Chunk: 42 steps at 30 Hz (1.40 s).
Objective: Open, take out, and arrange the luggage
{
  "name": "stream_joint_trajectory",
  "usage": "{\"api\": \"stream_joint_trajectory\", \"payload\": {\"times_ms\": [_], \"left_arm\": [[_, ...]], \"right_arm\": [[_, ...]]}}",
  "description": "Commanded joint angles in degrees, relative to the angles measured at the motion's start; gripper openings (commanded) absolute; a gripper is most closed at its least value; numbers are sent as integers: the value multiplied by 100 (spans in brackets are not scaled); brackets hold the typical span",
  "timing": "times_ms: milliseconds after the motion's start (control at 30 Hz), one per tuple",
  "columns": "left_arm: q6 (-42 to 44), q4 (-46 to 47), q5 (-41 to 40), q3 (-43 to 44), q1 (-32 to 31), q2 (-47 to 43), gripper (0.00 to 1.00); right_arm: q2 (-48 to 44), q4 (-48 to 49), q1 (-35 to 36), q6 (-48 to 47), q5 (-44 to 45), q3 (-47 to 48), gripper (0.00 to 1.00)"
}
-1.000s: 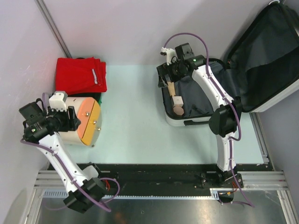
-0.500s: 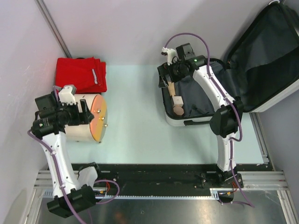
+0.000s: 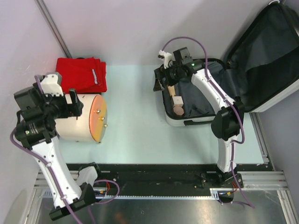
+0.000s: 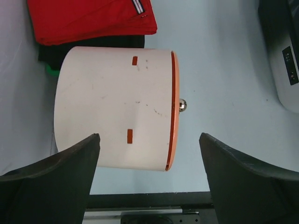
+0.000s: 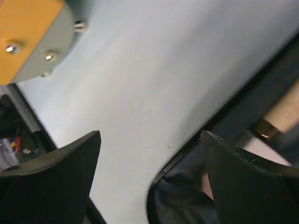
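Observation:
The luggage (image 3: 196, 100) lies open at the right of the table, its lid (image 3: 266, 51) thrown back to the far right and dark grey lining showing. Wooden blocks (image 3: 176, 105) lie inside its base. My right gripper (image 3: 161, 80) hangs open over the base's far left corner; in the right wrist view (image 5: 149, 154) the black rim (image 5: 187, 151) and lining (image 5: 191, 200) pass between its fingers, which hold nothing. My left gripper (image 3: 75, 104) is open above the cream cylinder (image 3: 81, 119), apart from it. In the left wrist view (image 4: 149, 158) the cylinder (image 4: 114, 107) lies on its side below.
The cylinder's orange lid (image 4: 173, 107) with a metal knob (image 4: 182, 105) faces right. Folded red cloth (image 3: 80, 74) lies behind it at the far left, with a bit of green (image 4: 51, 71) under it. Grey walls stand left and behind; a black rail (image 3: 154, 172) runs along the near edge.
My left gripper has opened, let go of the cylinder and drawn back up; the cylinder rests on its side. My right gripper has shifted slightly left over the luggage's corner.

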Motion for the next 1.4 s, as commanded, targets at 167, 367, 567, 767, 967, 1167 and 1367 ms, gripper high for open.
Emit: {"api": "stream_joint_trajectory", "payload": {"times_ms": [167,367,567,767,967,1167,1367], "left_arm": [[137,-306,1624,177,932,1300,68],[22,-280,1495,-174,1189,1564,42],[145,-210,1452,-816,1189,1362,41],[101,-122,1425,-966,1189,1467,40],[101,-78,1443,-1054,1189,1441,40],[57,-25,1504,-1098,1189,1389,39],[49,19,1513,-1185,1189,1300,39]], "right_arm": [[-447,3176,1326,1658,-1721,-1178,78],[273,3512,2048,2186,-1660,-853,71],[502,3994,2251,2441,-1624,-985,70],[695,4557,2401,2828,-1704,-810,70],[1126,4742,2611,3171,-1537,-255,70],[1329,4838,2805,3197,-1449,-36,69],[1531,4909,2849,3294,-1361,228,66]]}}
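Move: From the left hand, the white drum's middle lies about 7 cm ahead, hardly to the left and some 20 cm below; the folded red clothes stand 22 cm beyond the drum. From the right hand, the drum is about 43 cm left, 14 cm back and 8 cm lower, its knobbed orange face turned this way; the open suitcase lies some 19 cm to the right, 7 cm ahead and 14 cm below. The right hand sweeps 29 cm left, 17 back to the drum's knobs; the left sinks 9, half closing. ##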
